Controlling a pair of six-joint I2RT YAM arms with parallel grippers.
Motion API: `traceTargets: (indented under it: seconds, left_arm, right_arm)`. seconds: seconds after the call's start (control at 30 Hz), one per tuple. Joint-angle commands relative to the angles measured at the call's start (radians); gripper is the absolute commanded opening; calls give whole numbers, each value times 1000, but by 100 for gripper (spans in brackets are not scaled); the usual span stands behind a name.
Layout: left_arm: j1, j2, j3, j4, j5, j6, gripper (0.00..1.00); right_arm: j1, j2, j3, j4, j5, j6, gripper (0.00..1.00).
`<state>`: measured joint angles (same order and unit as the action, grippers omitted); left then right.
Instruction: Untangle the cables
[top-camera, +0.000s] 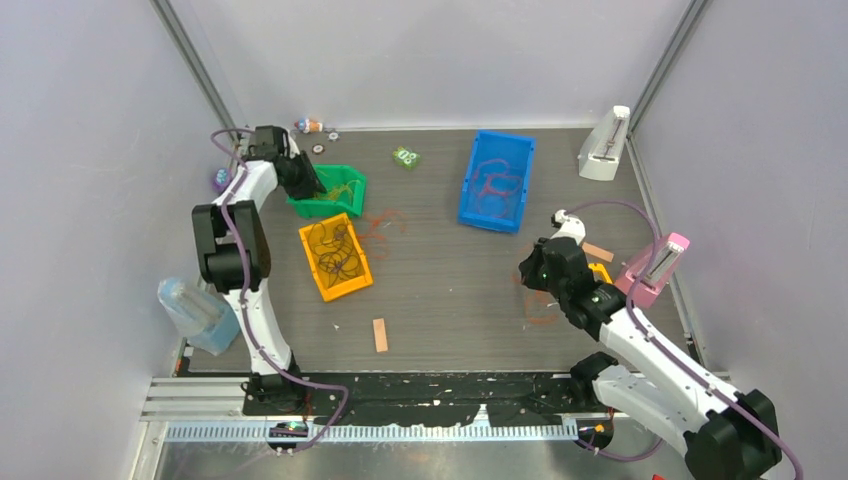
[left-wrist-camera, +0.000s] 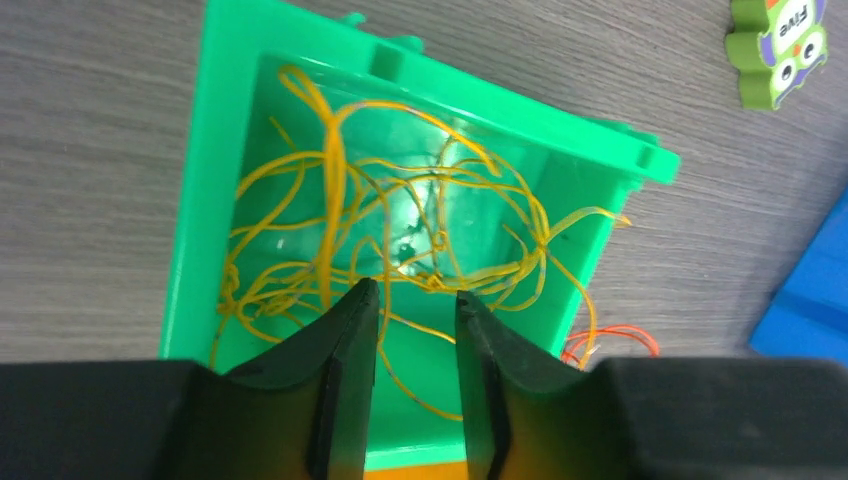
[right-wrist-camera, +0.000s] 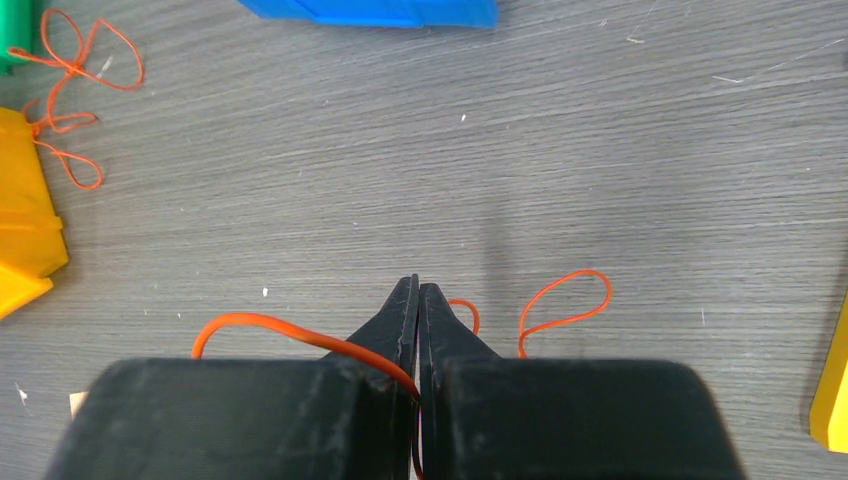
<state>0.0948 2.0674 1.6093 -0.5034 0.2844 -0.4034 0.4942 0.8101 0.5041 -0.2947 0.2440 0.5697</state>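
Thin yellow cables (left-wrist-camera: 330, 200) lie tangled in the green bin (left-wrist-camera: 200, 200). My left gripper (left-wrist-camera: 415, 290) hangs over that bin with its jaws a little apart, open; one yellow strand runs loose through the gap. From above, the left gripper (top-camera: 305, 180) sits at the green bin's (top-camera: 355, 180) left edge. My right gripper (right-wrist-camera: 418, 283) is shut on an orange cable (right-wrist-camera: 270, 325) that enters the seam of its jaws, and another loop (right-wrist-camera: 570, 300) lies on the table ahead. In the top view the right gripper (top-camera: 530, 280) is at the table's right, above orange cable (top-camera: 540, 308).
An orange bin (top-camera: 312, 270) holds dark cables and a blue bin (top-camera: 470, 190) holds red ones. Loose orange cable (top-camera: 385, 225) lies between the bins. Also here: owl block (left-wrist-camera: 780, 45), wooden block (top-camera: 380, 335), white holder (top-camera: 603, 150), pink holder (top-camera: 655, 265), plastic bottle (top-camera: 195, 310).
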Motion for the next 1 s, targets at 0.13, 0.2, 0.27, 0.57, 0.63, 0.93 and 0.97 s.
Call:
traceTargets:
  seconds: [0.13,0.2,0.27,0.57,0.63,0.93,0.97]
  left_arm:
    - [-60,-210,14,-13,-14,34,64]
    - [-83,-249,2,-14,-28,38,73]
    - [-119,-286,-12,-11,-53,44,78]
    - [-291,-371,-53,-7,-162,123,87]
    - [-320,-367,-66,-13,-176,133,88]
    - [-372,-354,-140,-5,-190,90,93]
    - [-372,-354,-156,14,-171,77,93]
  right_arm:
    - [0,167,216,53,-186,-79,6]
    - [0,197,292,46,-186,-96,5]
    - [-2,230,375,25,-170,-118,5]
    - [-44,436,788,-33,-147,-198,5]
    - [-64,524,859,-29,-155,-197,5]
    - [-168,819,1125,42,-228,-101,5]
    - [-180,859,1139,47,-228,-96,5]
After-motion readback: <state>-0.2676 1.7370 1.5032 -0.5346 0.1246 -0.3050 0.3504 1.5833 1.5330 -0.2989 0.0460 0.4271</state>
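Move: The left hand is just above the green bin, whose middle is roughly 1 cm ahead, 3 cm right and 4 cm down. The loose orange cable lies about 10 cm back and 19 cm right, with the yellow tray 16 cm back and 9 cm right. For the right hand, holding another orange cable, the blue box is about 29 cm ahead, 5 cm left and 9 cm down; the yellow block is level, 15 cm right, and the white metronome 32 cm ahead, 21 cm right. The left hand lifts straight out of the green bin while its part-open fingers spread nearly fully, then arcs about 14 cm right and 6 cm back towards the loose orange cable, turning some 20 degrees clockwise and starting to sink at the end, still clear of the cable. Meanwhile the right hand keeps its orange cable pinched in shut fingers, swings a little left, then climbs steeply while reaching some 21 cm forward to the near part of the blue box, tipping its fingers up and easing down a few centimetres at the last. ##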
